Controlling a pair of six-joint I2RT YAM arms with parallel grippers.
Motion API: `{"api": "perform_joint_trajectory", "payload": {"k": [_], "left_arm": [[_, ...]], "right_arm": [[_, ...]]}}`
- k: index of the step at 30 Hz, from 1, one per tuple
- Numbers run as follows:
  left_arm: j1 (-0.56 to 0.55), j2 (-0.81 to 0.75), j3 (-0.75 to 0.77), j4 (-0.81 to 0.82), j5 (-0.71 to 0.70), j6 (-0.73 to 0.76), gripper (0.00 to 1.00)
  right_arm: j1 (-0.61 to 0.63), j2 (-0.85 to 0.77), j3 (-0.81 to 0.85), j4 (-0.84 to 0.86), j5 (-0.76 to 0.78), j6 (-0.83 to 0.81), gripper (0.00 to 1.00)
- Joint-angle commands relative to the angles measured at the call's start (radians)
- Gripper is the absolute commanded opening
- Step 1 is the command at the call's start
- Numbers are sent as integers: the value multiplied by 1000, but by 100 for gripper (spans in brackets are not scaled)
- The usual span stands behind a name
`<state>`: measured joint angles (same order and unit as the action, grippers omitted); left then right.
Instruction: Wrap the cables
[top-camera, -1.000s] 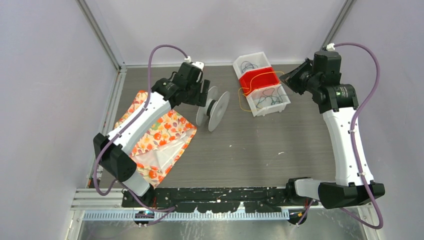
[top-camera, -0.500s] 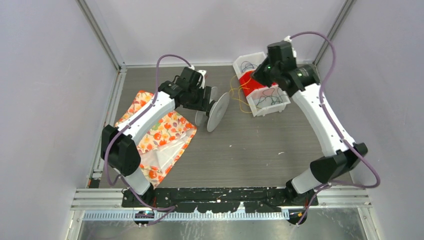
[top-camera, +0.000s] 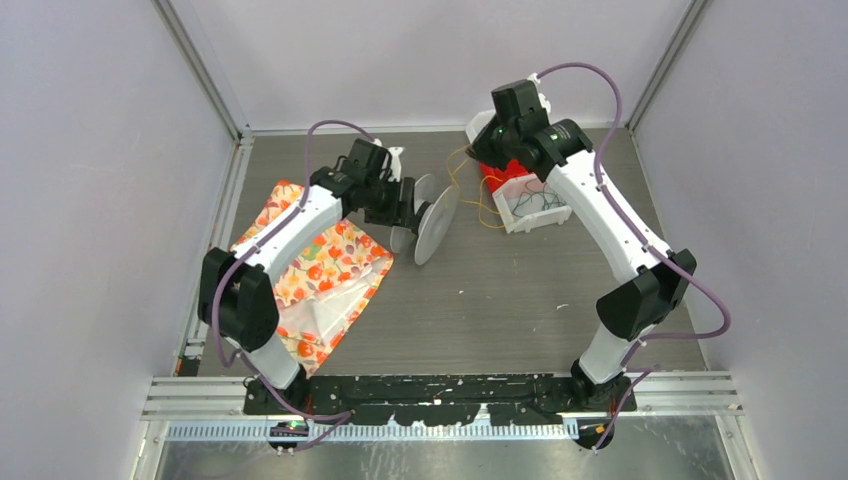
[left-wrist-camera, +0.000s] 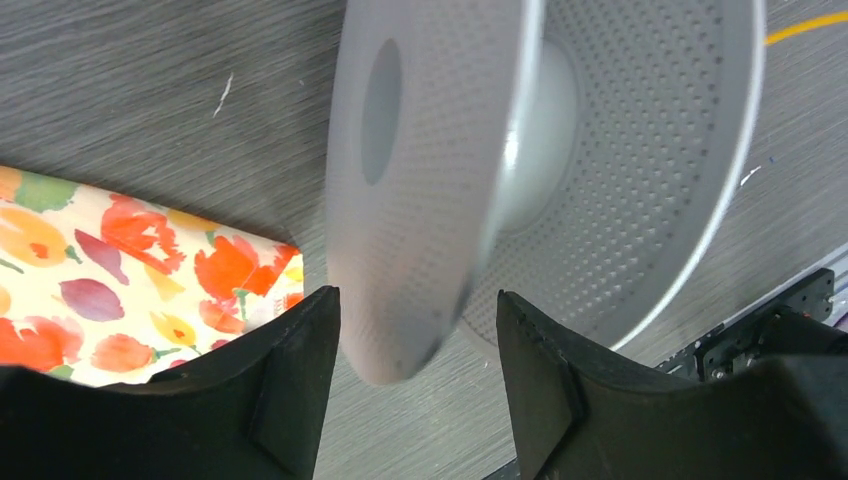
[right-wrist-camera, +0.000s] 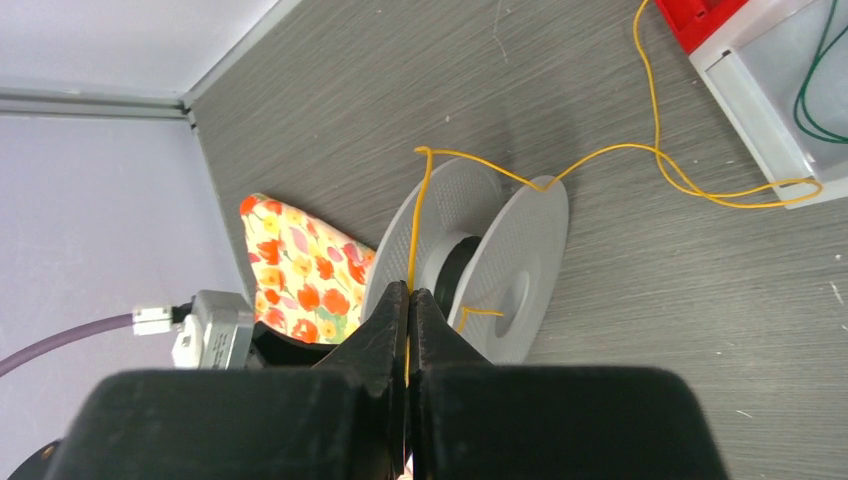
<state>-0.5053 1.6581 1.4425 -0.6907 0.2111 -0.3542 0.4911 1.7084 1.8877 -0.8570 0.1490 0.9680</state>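
A clear plastic spool (top-camera: 437, 222) stands on its rims mid-table, with dark winding on its hub. My left gripper (top-camera: 408, 212) reaches it from the left. In the left wrist view, the left gripper (left-wrist-camera: 415, 300) is open, straddling the near flange of the spool (left-wrist-camera: 620, 150), with gaps on both sides. My right gripper (right-wrist-camera: 411, 295) is shut on the yellow cable (right-wrist-camera: 600, 152), which loops over the spool (right-wrist-camera: 520, 250) and runs back to the bin. From above, the right gripper (top-camera: 478, 152) hangs over the left end of the bin, the yellow cable (top-camera: 478, 207) trailing below it.
A white bin (top-camera: 540, 212) with a red compartment sits at the back right, holding thin green cables (right-wrist-camera: 815, 90). A floral cloth (top-camera: 310, 270) lies on the left, under the left arm. Grey walls enclose the table.
The right arm swung left from beyond the bin to over its left end, drawing the yellow cable with it. The left gripper's jaws narrowed around the spool's near flange.
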Motion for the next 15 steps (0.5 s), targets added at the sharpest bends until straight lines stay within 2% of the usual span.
{"api": "perform_joint_trajectory", "payload": {"k": [1,6,15], "left_arm": [[43,-61,-1,49,111,46,60],[89,-69,-20,67,220,52,58],[100,-68,-27,80,238,53,58]], "right_arm": [[2,-50,70,54,-13,34,1],[4,-81,79,53,-36,63,1],[35,-29,93,72,-35,92,0]]}}
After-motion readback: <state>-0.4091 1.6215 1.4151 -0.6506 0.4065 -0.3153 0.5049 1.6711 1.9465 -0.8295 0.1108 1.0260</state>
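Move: The spool stands on edge roughly 2 cm ahead of the open left hand, 4 cm to its right and 8 cm lower; the floral cloth lies some 11 cm back and 19 cm left of that hand, 16 cm down. From the right hand, already pinching the yellow cable, the spool is about 5 cm back, 10 cm left and 21 cm below, the tray 5 cm ahead, 13 cm right and 27 cm below. Right hand lifts the still-pinched yellow cable about 5 cm above the spool's level; left, open, rises some 2 cm. ##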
